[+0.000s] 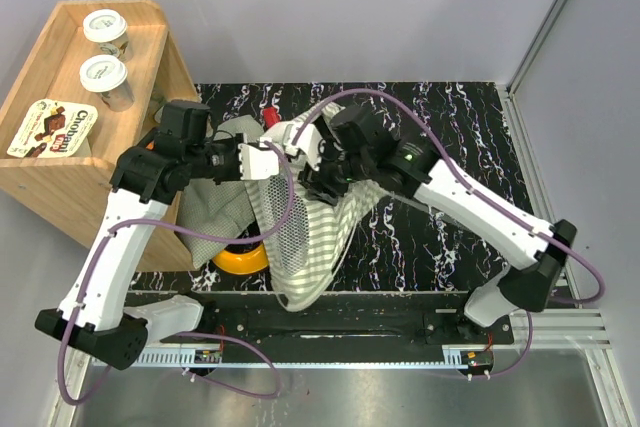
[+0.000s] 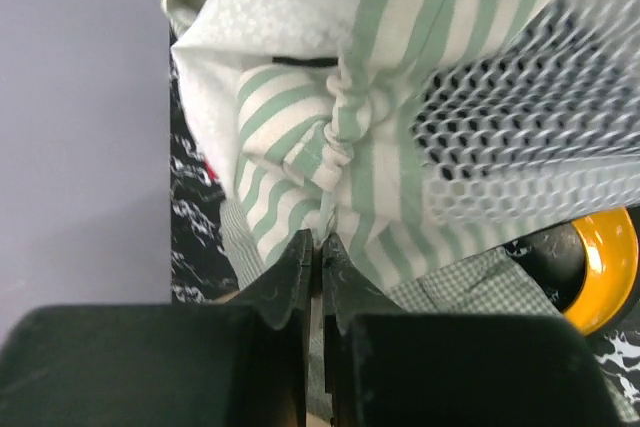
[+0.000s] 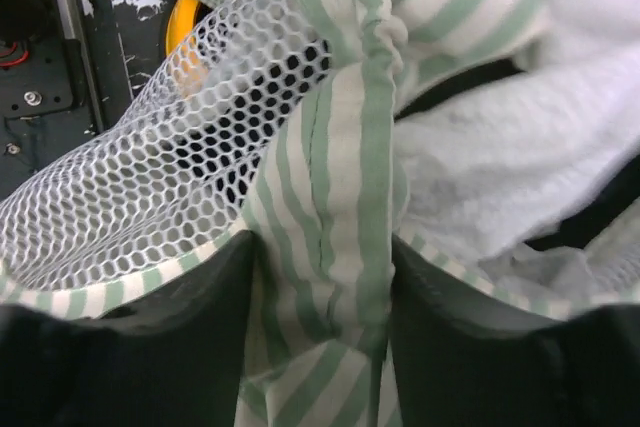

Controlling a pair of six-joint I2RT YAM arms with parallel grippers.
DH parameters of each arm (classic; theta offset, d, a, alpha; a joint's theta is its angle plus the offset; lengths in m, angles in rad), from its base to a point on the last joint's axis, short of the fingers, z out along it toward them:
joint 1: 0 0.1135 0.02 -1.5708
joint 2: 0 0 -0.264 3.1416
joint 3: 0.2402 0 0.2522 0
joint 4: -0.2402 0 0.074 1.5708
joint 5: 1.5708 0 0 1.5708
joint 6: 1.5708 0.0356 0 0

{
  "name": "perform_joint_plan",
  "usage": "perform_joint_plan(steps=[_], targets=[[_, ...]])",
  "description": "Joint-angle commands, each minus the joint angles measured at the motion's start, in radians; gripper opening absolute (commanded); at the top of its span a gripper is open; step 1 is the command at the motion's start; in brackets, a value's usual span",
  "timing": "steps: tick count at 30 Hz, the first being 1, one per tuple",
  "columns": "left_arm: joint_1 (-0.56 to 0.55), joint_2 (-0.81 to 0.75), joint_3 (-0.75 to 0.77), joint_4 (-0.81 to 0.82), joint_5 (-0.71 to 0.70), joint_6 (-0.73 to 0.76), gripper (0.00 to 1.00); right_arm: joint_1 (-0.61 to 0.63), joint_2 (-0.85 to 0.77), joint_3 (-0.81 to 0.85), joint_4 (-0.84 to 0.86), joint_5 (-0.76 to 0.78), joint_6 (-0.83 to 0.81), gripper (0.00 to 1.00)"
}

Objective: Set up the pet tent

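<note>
The pet tent (image 1: 312,242), green-and-white striped fabric with a white mesh window (image 1: 285,217), hangs crumpled between the two arms above the black marbled table (image 1: 460,117). My left gripper (image 1: 275,159) is shut, and in the left wrist view a thin pole of the tent (image 2: 345,137) runs out of the gathered fabric into the narrow gap at the left gripper (image 2: 320,247). My right gripper (image 1: 318,175) stands close beside it. In the right wrist view the right gripper (image 3: 322,257) is open, its dark fingers (image 3: 200,317) apart with a loose fold of the striped tent (image 3: 350,167) lying between them.
A small-checked green cushion (image 1: 215,209) lies under the tent at the left, with a yellow round object (image 1: 240,259) below it. A wooden shelf (image 1: 90,182) at the far left carries two yogurt cups (image 1: 105,32) and a Chobani pack (image 1: 52,127). Something red (image 1: 270,117) lies behind the tent.
</note>
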Motion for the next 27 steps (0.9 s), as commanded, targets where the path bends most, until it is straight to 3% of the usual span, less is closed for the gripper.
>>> perform_joint_plan(steps=[1, 7, 10, 19, 27], targets=[[0.051, -0.022, -0.048, 0.137, 0.008, -0.034, 0.00, -0.055, -0.148, -0.070, 0.127, 0.031, 0.042, 0.64], [0.089, -0.032, -0.095, 0.150, 0.005, -0.011, 0.00, -0.110, -0.268, -0.099, 0.080, -0.035, 0.037, 0.78], [0.091, -0.035, -0.106, 0.157, 0.013, -0.012, 0.00, -0.112, -0.259, -0.040, -0.005, 0.016, 0.020, 0.84], [0.104, -0.049, -0.135, 0.164, 0.025, -0.013, 0.00, -0.190, -0.369, -0.084, -0.117, 0.133, -0.038, 0.84], [0.109, -0.060, -0.161, 0.172, 0.046, -0.008, 0.00, -0.320, -0.460, -0.228, -0.031, 0.202, -0.104, 0.81]])
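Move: The bare tent rod just past the sleeve's right-hand end lies about 17 cm to the right of the right hand, 1 cm back and some 5 cm lower; the sleeve end is 3 cm short of it. The mesh window sits about 6 cm left, 6 back and 8 below this hand, the red box 16 ahead, 11 left and on the table. From the left hand that rod stretch is roughly 29 cm right, 9 back, 8 lower. The right fingers, already part open, come free of the bunched striped sleeve and spread wide. The hand lifts away and sweeps about 16 cm right and 7 cm up along the sleeve towards the bare rod, turning some 20 degrees clockwise. Fingers still shut on the rod's other end, the left hand eases about 3 cm each left and down and 2 forward. ##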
